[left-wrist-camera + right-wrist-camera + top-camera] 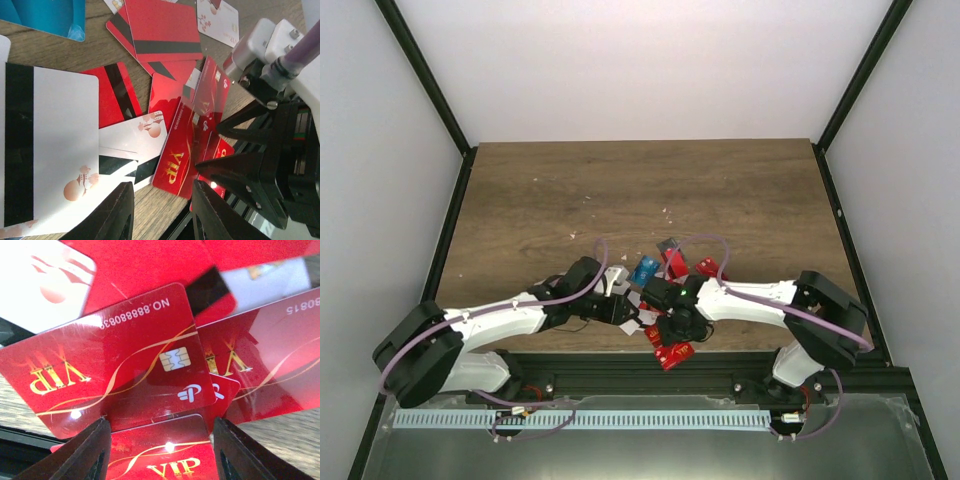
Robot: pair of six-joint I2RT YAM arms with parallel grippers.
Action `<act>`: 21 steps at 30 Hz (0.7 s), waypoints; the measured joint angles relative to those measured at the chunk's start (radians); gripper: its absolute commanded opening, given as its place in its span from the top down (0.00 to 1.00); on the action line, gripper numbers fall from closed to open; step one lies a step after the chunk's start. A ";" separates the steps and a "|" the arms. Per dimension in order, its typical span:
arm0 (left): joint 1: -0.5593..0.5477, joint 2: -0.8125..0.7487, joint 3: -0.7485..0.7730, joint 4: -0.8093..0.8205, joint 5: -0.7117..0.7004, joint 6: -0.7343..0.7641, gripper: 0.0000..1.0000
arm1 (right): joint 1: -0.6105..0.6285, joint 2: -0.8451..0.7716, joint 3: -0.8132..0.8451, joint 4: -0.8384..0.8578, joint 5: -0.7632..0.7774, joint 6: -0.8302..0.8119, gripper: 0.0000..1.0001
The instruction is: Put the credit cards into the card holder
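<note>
The credit cards [665,268] lie in a loose heap near the table's front edge, mostly red, with a blue one [645,270]. My left gripper [161,186] is open over bare wood, with a white black-striped card [55,145] and a red VIP card [175,165] just beyond its fingertips. My right gripper [160,422] is open, and a red VIP card [165,455] lies below the gap between its fingers. Just past its fingertips a red chip card [125,360] is tilted up. In the top view the two grippers, left [623,308] and right [672,328], nearly meet. The card holder is out of view.
One red card [672,355] overhangs the table's front edge onto the black frame [620,372]. The right arm's black gripper [207,149] is close beside my left fingers. Dark posts [430,90] line both sides. Small white crumbs [585,205] dot the wooden table [640,180].
</note>
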 measured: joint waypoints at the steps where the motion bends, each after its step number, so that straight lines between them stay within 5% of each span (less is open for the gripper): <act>1: -0.003 0.004 0.000 0.001 0.000 0.000 0.66 | 0.000 0.000 0.002 -0.012 0.007 0.005 0.40; 10: -0.054 0.026 0.008 0.008 0.016 0.000 0.66 | -0.107 -0.172 0.002 -0.082 0.019 0.064 0.25; 21: -0.142 0.113 0.053 0.098 0.102 0.015 0.67 | -0.132 -0.483 -0.260 -0.020 -0.280 0.218 0.23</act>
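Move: The red VIP card poking over the near table edge lies about 3 cm back of the right hand, barely 1 cm below it; from the left hand it is about 8 cm back, 8 cm right and 6 cm below. Around it, from the right hand: a second VIP card about 3 cm ahead and 2 cm left, a third roughly 4 cm ahead and 5 cm right, both about 1 cm below. The edge VIP card is left free as the right fingertips slip a little right, lift off the cards about 6 cm, then swing back and right over the table edge, easing down, opening wider and tilting some 20 degrees with the tips swinging left and back. The left hand, fingers still part-open, closes in on that card, about 5 cm right and 4 cm back, turning clockwise. ##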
